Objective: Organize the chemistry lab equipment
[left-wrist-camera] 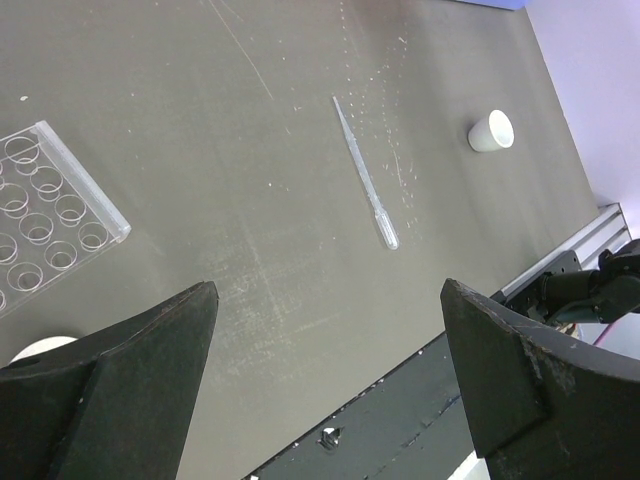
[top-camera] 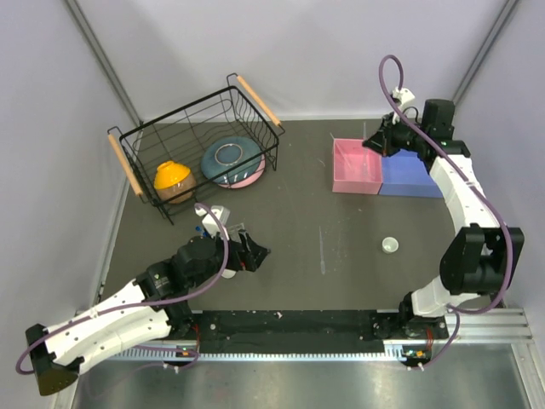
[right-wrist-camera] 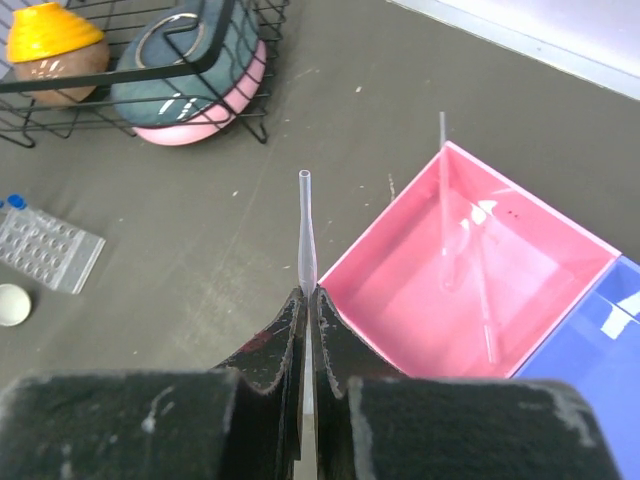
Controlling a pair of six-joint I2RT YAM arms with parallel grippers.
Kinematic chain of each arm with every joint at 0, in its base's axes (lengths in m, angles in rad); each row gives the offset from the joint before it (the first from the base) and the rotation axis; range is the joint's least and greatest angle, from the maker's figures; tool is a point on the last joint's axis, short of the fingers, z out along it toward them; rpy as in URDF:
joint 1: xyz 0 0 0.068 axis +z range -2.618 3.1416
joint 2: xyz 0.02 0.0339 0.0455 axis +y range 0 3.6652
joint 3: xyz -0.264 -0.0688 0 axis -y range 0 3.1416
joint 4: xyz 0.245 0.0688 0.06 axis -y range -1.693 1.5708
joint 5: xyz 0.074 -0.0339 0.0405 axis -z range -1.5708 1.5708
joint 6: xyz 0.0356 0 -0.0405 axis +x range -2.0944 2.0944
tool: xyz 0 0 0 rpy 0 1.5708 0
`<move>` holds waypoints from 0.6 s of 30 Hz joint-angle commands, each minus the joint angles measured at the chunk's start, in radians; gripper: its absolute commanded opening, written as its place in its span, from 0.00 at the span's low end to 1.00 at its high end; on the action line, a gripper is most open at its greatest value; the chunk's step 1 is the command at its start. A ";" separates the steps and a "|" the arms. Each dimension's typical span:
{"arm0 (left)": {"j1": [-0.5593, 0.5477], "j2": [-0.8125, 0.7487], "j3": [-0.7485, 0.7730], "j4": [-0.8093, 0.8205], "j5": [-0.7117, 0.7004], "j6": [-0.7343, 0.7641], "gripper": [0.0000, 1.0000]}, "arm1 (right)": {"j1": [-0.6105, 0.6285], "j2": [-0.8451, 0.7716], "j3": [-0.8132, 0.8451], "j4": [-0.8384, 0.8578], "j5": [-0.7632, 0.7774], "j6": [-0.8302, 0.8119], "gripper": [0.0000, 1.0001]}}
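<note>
My right gripper (right-wrist-camera: pixel 307 292) is shut on a thin clear rod (right-wrist-camera: pixel 305 225) and holds it over the pink bin (right-wrist-camera: pixel 380 218); in the top view it (top-camera: pixel 379 141) hovers at that bin's far right corner. Two clear rods (right-wrist-camera: pixel 445 220) lie in the pink bin. My left gripper (left-wrist-camera: pixel 328 292) is open and empty above the mat, also in the top view (top-camera: pixel 253 254). A clear rod (left-wrist-camera: pixel 365 175) and a white cup (left-wrist-camera: pixel 491 131) lie ahead of it. The clear tube rack (left-wrist-camera: pixel 45 215), a second white cup (right-wrist-camera: pixel 12 304) and a blue-capped tube (right-wrist-camera: pixel 14 202) sit at the left.
A black wire basket (top-camera: pixel 140 136) at the back left holds an orange bowl (top-camera: pixel 173 177) and a teal-pink bowl (top-camera: pixel 232 160). A blue bin (top-camera: pixel 413 175) adjoins the pink bin (top-camera: pixel 358 170) on the right. Grey walls enclose the mat.
</note>
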 commanded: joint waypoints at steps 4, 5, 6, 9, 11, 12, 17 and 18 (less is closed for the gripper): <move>-0.003 -0.029 0.002 0.002 -0.001 -0.019 0.99 | 0.010 0.138 0.133 0.003 0.152 -0.001 0.01; -0.001 -0.033 0.002 -0.001 0.002 -0.024 0.99 | 0.036 0.158 0.146 0.003 0.163 -0.008 0.01; -0.001 -0.032 0.002 -0.002 0.007 -0.033 0.99 | 0.039 0.190 0.158 0.000 0.177 -0.013 0.02; 0.000 -0.030 0.000 -0.022 0.004 -0.073 0.99 | 0.046 0.247 0.225 -0.012 0.214 -0.022 0.02; -0.001 -0.026 -0.003 -0.022 0.017 -0.083 0.99 | 0.056 0.299 0.247 -0.025 0.234 -0.031 0.04; 0.000 -0.026 -0.004 -0.022 0.022 -0.088 0.99 | 0.059 0.316 0.262 -0.040 0.238 -0.038 0.05; -0.001 0.000 -0.001 -0.021 0.056 -0.100 0.99 | 0.073 0.339 0.258 -0.080 0.277 -0.096 0.32; -0.001 0.005 0.000 -0.021 0.060 -0.097 0.99 | 0.073 0.332 0.249 -0.086 0.281 -0.100 0.36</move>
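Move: The right hand holds a pipette upright in shut fingers; the pink box it is bound for has its middle some 14 cm ahead, about level sideways and roughly 22 cm below. One pipette already there pokes over its far left corner, about 16 cm ahead and 3 cm left of the hand; the blue box lies 14 cm ahead and 16 cm right. From the left hand, the pink box is about 40 cm ahead and 24 cm right, 14 cm lower. The right hand carries the pipette forward about 7.5 cm and down about 9 cm towards the pink box, going mostly forward at first, then sinking more steeply until at the end it only drops. On the way the wrist tips the fingers further down by some 10 degrees with a slight clockwise turn, and near the bottom the fingers part to roughly a third of their opening, letting go of the pipette. ##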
